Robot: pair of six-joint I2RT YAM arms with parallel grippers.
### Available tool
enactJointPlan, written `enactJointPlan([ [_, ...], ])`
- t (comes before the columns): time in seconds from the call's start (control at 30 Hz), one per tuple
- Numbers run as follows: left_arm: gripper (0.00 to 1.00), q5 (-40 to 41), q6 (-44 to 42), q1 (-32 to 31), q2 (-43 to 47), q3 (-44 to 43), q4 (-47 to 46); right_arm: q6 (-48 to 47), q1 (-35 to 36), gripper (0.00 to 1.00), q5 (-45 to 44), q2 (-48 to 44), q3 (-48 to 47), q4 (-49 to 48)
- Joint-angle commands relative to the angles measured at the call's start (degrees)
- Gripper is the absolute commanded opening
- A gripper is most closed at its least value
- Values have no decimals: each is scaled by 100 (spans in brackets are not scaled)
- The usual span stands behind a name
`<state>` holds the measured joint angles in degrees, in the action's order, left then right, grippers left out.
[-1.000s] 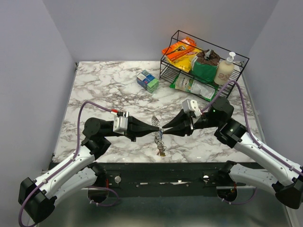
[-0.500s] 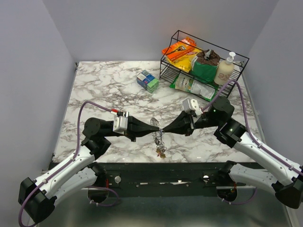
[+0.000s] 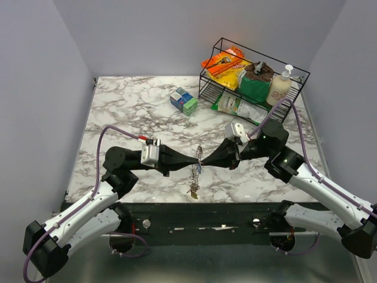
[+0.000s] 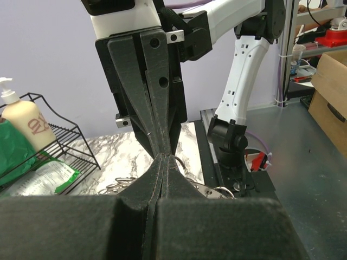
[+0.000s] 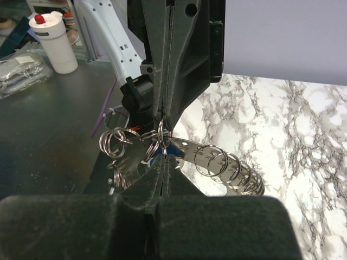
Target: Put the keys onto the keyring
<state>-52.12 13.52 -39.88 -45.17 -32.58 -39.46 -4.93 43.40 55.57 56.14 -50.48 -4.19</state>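
Observation:
Both grippers meet tip to tip above the table's near middle. The keyring [image 3: 198, 153] is pinched between them; in the right wrist view it is a curved silvery band [image 5: 227, 165] threaded with several small rings. My left gripper [image 3: 196, 158] is shut on it from the left, its jaws pressed together [image 4: 162, 158]. My right gripper [image 3: 204, 159] is shut too, its tips [image 5: 165, 158] nipping a small ring of the keyring. The keys [image 3: 192, 183] dangle below in a cluster; a blue head [image 5: 153, 158] peeks behind my right fingertips.
A black wire rack [image 3: 297, 73] at the back right holds snack packs and a soap bottle [image 3: 279, 85]. A green pouch [image 3: 238, 108] lies in front of it. A small coloured box [image 3: 184, 100] sits mid-back. The table's front edge [image 3: 194, 203] runs just under the keys.
My right gripper closed almost in place at the left gripper's tips. The keyring turned more upright and the hanging keys swung slightly left.

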Motion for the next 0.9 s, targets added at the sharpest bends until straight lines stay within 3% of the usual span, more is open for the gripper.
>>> enactJointPlan([
  [0.0, 0, -35, 37, -20, -18, -188, -290, 27, 2, 1, 173, 99, 73, -47],
  [0.2, 0, -18, 19, -20, -27, -188, -281, -26, 2, 2, 156, 108, 82, 5],
  [0.37, 0, -26, 11, -11, -36, -188, -273, -78, 2, 28, -142, -155, 161, 14],
  [0.53, 0, -35, 19, -11, -45, -196, -273, -105, 2, 43, -433, -437, 231, 23],
  [0.87, 0, -70, 54, -20, -10, -179, -281, -166, 2, 44, -1021, -604, 231, -82],
])
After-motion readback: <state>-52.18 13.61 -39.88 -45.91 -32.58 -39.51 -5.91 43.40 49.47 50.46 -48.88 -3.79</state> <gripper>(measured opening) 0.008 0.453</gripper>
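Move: The right fingers are already shut at the blue-tagged keys, whose middle lies about 1 cm left of this hand and 1 cm below it, level with it front to back. The big round keyring has its middle some 1 cm left and 4 cm below, and a cluster of wire rings on its far rim is about 5 cm ahead, 1 cm left and 2 cm down. From the left hand, the keys hang straight below, about 3 cm. With its fingers shut at the keys under the left fingertips, the right hand first eases down another half centimetre, then spreads its fingers to nearly half open and lets go of the keys' wire ring. Still opening, it draws back to its right about 1.5 cm and rises some 2 cm from its lowest point, turning a few degrees clockwise, while the left hand stays almost still and keeps its pinch on the small ring above. ##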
